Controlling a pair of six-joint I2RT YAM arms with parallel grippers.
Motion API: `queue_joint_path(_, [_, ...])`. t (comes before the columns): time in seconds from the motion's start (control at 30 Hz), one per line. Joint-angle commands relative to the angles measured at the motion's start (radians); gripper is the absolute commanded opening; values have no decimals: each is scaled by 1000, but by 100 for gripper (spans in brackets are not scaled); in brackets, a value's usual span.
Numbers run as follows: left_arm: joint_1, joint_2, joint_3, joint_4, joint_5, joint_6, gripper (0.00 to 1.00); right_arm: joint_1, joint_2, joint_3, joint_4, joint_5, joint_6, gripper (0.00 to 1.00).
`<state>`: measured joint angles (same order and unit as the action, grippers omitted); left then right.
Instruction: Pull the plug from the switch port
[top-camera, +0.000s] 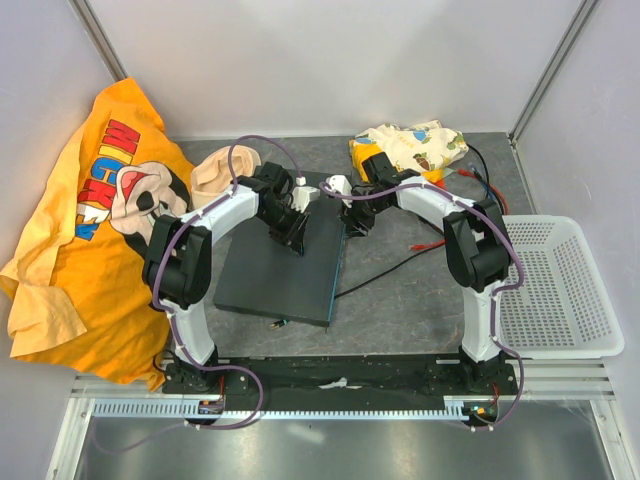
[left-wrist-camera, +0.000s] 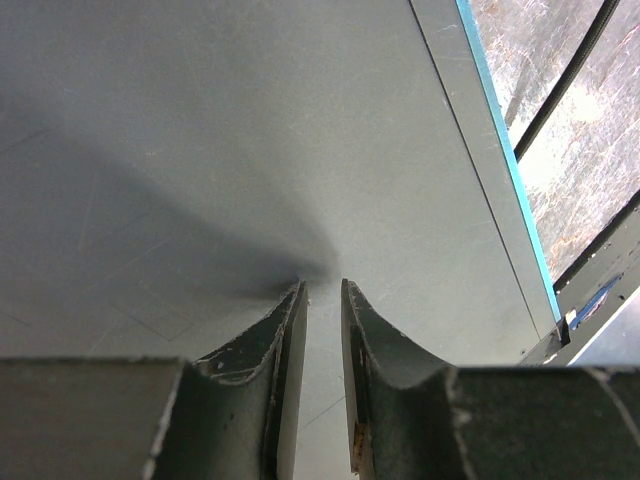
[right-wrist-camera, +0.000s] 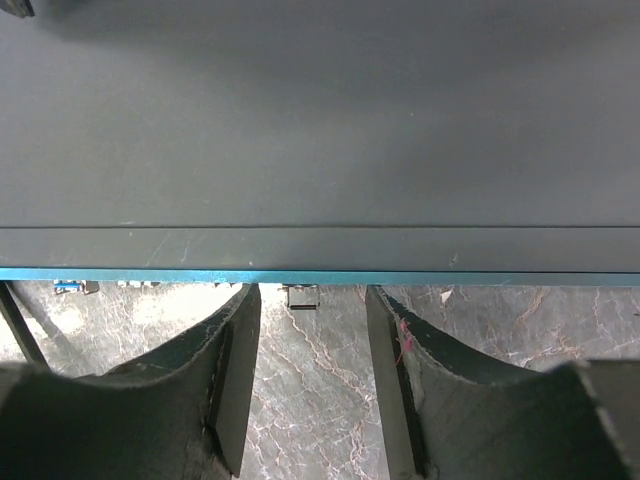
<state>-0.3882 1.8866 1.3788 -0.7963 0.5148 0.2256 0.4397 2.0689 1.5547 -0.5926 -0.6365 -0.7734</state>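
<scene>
The switch lies flat in the middle of the table, its thin teal edge facing right. A small dark plug sticks out just below that edge. My right gripper is open, one finger on each side of the plug and neither touching it; in the top view the right gripper sits at the switch's right edge. My left gripper rests tips-down on the switch's grey top, with a narrow empty gap between its fingers. Seen from above, the left gripper is over the far part of the box.
A black cable runs from the switch's right edge across the table. A red cable lies behind it. A white basket stands at right, an orange shirt at left, a patterned cloth at the back.
</scene>
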Motion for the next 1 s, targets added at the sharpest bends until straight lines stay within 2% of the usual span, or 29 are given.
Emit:
queue_joint_path(0.0, [3,23,-14,2,-78,27,29,17,11,15,76,9,19,53])
queue_joint_path(0.3, [6,29,-14,0,-78,24,29,21,46,24,97,8,49,51])
queue_joint_path(0.4, [8,34,-14,0,-78,24,29,19,25,-42,151,-34,66,50])
queue_joint_path(0.5, [6,31,-14,0,-81,27,29,21,-15,-126,278,-51,92,51])
queue_joint_path(0.67, [9,32,-11,-4,-87,31,29,19,-4,-111,358,-71,140,48])
queue_joint_path(0.77, [8,32,-9,-11,-90,32,29,19,-3,-105,378,-89,149,43])
queue_joint_path(0.87, [9,34,-9,-11,-91,34,29,17,-12,-107,364,-115,105,27])
queue_joint_path(0.9, [8,35,-9,-14,-91,34,29,19,-13,-99,317,-124,50,16])
queue_joint_path(0.97, [8,39,-6,-14,-88,34,29,19,-15,-87,259,-126,-19,7])
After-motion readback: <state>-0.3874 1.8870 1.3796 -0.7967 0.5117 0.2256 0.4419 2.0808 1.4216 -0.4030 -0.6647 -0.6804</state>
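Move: The clear plug in the switch port is nearly in front of the right fingertips, about 3 cm below them, 1 cm back and 1 cm left. From the right hand, a blue connector on the switch's same edge is some 9 cm back and 1 cm left, and the red cable end lies about 4 cm back and 12 cm right. From the left hand, over the switch top, the plug is roughly 5 cm ahead, 9 cm right and 2 cm down. Lower the right gripper about 3 cm beside the switch's blue edge, easing down first and then dropping quicker, with a slight drift back, so the half-open fingertips come down on either side of the clear plug. Stop there and bring the fingers most of the way together around it. Keep the left gripper still, resting on the switch top. ##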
